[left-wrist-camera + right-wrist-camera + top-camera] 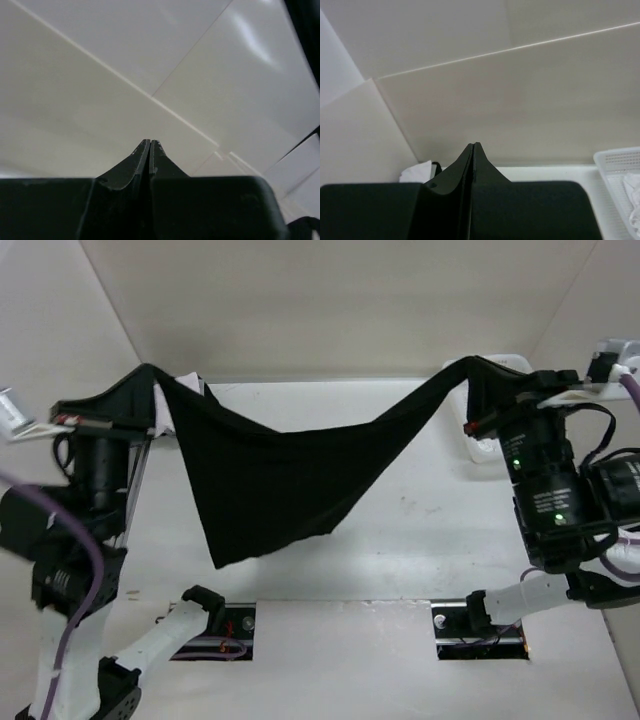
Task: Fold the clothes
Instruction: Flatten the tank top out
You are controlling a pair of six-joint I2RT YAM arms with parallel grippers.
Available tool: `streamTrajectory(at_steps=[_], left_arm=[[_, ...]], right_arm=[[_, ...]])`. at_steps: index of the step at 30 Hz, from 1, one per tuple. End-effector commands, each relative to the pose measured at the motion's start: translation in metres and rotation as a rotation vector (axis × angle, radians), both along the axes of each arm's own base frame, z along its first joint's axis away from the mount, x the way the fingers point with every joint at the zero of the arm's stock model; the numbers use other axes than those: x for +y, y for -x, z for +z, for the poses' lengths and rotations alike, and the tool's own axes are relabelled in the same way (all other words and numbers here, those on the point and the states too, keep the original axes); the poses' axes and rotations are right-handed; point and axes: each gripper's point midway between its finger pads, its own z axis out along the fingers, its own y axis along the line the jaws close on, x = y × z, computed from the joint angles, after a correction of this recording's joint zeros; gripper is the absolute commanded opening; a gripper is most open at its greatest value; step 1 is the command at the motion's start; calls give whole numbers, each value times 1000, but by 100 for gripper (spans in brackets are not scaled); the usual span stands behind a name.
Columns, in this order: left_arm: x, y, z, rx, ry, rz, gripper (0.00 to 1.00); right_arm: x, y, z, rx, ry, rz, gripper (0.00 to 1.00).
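A large black garment hangs spread in the air over the white table, sagging in the middle with its lower point at the left. My left gripper is shut on its upper left corner at the back left. My right gripper is shut on the upper right corner at the back right. In the left wrist view the left gripper has its jaws pressed together, with dark mass across the bottom. The right gripper looks the same. Where the cloth sits between the fingers is hidden.
A white lattice basket with pale cloth inside stands at the back right, partly behind the right arm. A white cloth lies at the back left, and the white cloth also shows beside a black strap. Pale walls enclose the table.
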Motion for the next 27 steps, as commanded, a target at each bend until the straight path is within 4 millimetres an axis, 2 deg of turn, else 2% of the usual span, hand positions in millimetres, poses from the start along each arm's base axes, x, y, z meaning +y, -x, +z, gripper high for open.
streamTrajectory(at_steps=[1, 3, 6, 9, 10, 12, 14, 16, 18, 20, 24, 27], left_arm=[[-21, -68, -44, 152, -69, 37, 0], [-25, -100, -64, 207, -70, 47, 0], [-22, -164, -95, 297, -57, 53, 0], [-13, -236, -109, 353, -21, 45, 0], [-14, -260, -108, 358, -18, 37, 0], [-16, -306, -101, 369, -31, 36, 0], [-16, -341, -90, 375, -36, 33, 0], [-10, -354, -72, 349, -38, 31, 0], [-8, -353, -56, 312, -41, 31, 0], [-1, -348, -44, 272, -46, 46, 0], [6, -334, -36, 249, -51, 60, 0], [9, -319, -28, 225, -49, 69, 0]], right_arm=[[13, -15, 4, -45, 13, 3, 0], [33, -37, -4, -47, 39, 19, 0], [59, -94, -28, 17, 17, 107, 0], [72, -180, -49, 91, -3, 176, 0], [76, -210, -55, 112, 3, 189, 0], [74, -266, -57, 126, 2, 169, 0], [62, -300, -48, 87, -21, 147, 0], [45, -311, -39, 55, -67, 135, 0], [30, -311, -29, 28, -100, 128, 0], [19, -300, -10, -31, -119, 137, 0], [10, -267, 30, -138, -129, 156, 0], [1, -248, 44, -168, -119, 146, 0]])
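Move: I already hold the black tank top spread between my two shut grippers, high up. The table's far edge is about 45 cm straight ahead of each hand and some 60 cm below. Just short of that edge, the folded pile lies roughly 40 cm ahead of my left hand and 20 cm to its left; the white basket stands about 40 cm ahead of my right hand and 30 cm to its right, both also far below. I fling both hands fast forward together, about 40 cm out towards the back wall, both shoulder corners still pinched. My left hand sinks steadily by some 15 cm as its fingers tip down 30 degrees; my right runs nearly level, then dips late. At full reach both draw back about 3 cm and rise about 5. ##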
